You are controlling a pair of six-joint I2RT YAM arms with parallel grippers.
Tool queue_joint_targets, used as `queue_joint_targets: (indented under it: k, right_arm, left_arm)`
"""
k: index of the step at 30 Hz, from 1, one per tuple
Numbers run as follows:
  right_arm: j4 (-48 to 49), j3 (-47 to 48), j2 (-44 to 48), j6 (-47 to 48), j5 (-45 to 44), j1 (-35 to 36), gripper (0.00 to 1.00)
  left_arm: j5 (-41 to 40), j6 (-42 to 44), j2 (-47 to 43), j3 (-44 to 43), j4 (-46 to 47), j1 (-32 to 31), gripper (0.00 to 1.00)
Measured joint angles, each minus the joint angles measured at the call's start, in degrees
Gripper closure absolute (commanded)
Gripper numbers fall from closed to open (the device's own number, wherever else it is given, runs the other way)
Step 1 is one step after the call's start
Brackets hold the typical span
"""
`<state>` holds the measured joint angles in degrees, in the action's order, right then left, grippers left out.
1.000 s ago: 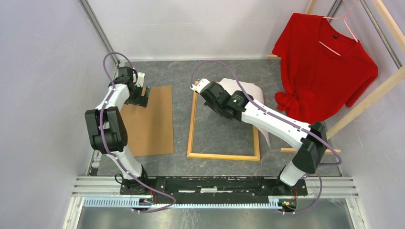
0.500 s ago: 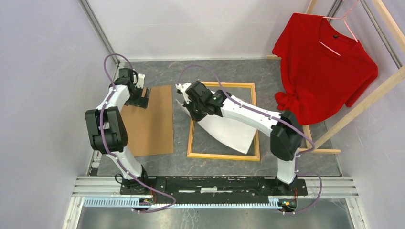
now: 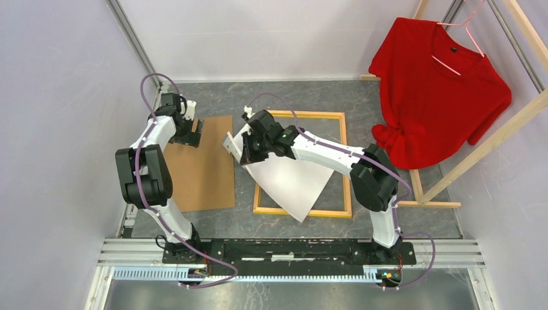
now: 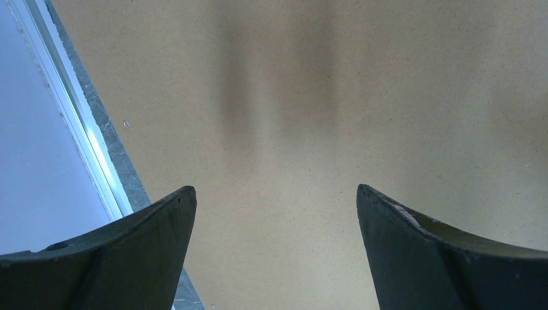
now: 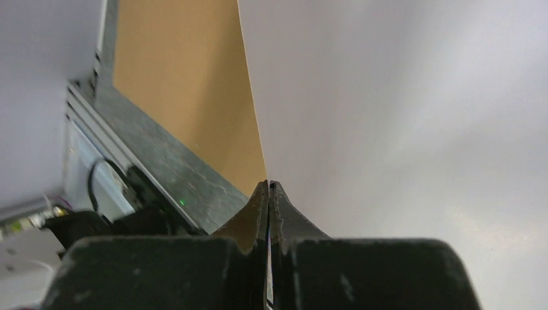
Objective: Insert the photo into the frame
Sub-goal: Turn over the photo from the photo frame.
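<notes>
The frame [image 3: 347,161] lies flat on the grey table, its light wood side up. My right gripper [image 3: 244,147] is shut on the upper left edge of the photo [image 3: 287,181], whose plain white back faces the camera. The photo hangs curved and tilted over the frame's left half, its lower corner reaching past the frame's near rail. In the right wrist view the white sheet [image 5: 400,110] fills the right side and the closed fingertips [image 5: 267,187] pinch its edge. My left gripper [image 3: 196,134] is open and empty, just above the brown backing panel [image 3: 203,168].
The brown backing panel [image 4: 310,97] lies left of the frame and fills the left wrist view. A red shirt [image 3: 439,90] hangs on a wooden rack [image 3: 491,139] at the back right. A metal rail [image 3: 291,248] runs along the near edge.
My right gripper has carried the photo leftward, from over the frame's right side to over the frame's left side. The photo now hangs lower and further forward. The left arm has not moved.
</notes>
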<state>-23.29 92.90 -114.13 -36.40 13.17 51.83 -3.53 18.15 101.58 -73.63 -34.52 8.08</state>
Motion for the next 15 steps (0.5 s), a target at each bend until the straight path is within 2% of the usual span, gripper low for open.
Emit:
queue_joint_targets:
  k: [3, 7, 15]
  right_arm:
    - [2.89, -0.15, -0.04, -6.01, -3.17, -0.13, 1.00]
    - [6.40, -0.52, 0.00, -13.44, -12.33, 0.15, 1.00]
    - [8.09, -0.92, 0.00, -22.82, -28.20, 2.45, 1.00]
  left_arm:
    - [0.02, 0.00, 0.00, -0.02, -0.04, 0.20, 0.00]
    - [0.17, 0.00, 0.00, -0.72, -0.20, 1.20, 0.00]
    - [0.50, 0.00, 0.00, -1.01, -0.24, 2.14, 0.00]
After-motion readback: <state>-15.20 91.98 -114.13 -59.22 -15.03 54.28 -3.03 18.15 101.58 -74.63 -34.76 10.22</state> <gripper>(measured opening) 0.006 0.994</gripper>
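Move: The right gripper already pinches the white-backed photo by its left-hand edge; the photo's middle lies about 14 cm to its right, 2 cm back and 7 cm lower. The yellow frame is centred roughly 21 cm to the right, level fore and aft and some 12 cm down, the brown board about 18 cm to the left, also level and 13 cm down. From the left gripper the frame's middle is some 40 cm right, 12 cm back, 7 cm below. Swing the pinched photo clockwise by some 35 degrees with the right wrist while carrying the right gripper forward about 6.5 cm, just outside the frame's left rail and rising only slightly. Keep the fingers shut on the photo's edge throughout, easing off towards the end of the swing, so that this edge comes round towards the line of the rail. ##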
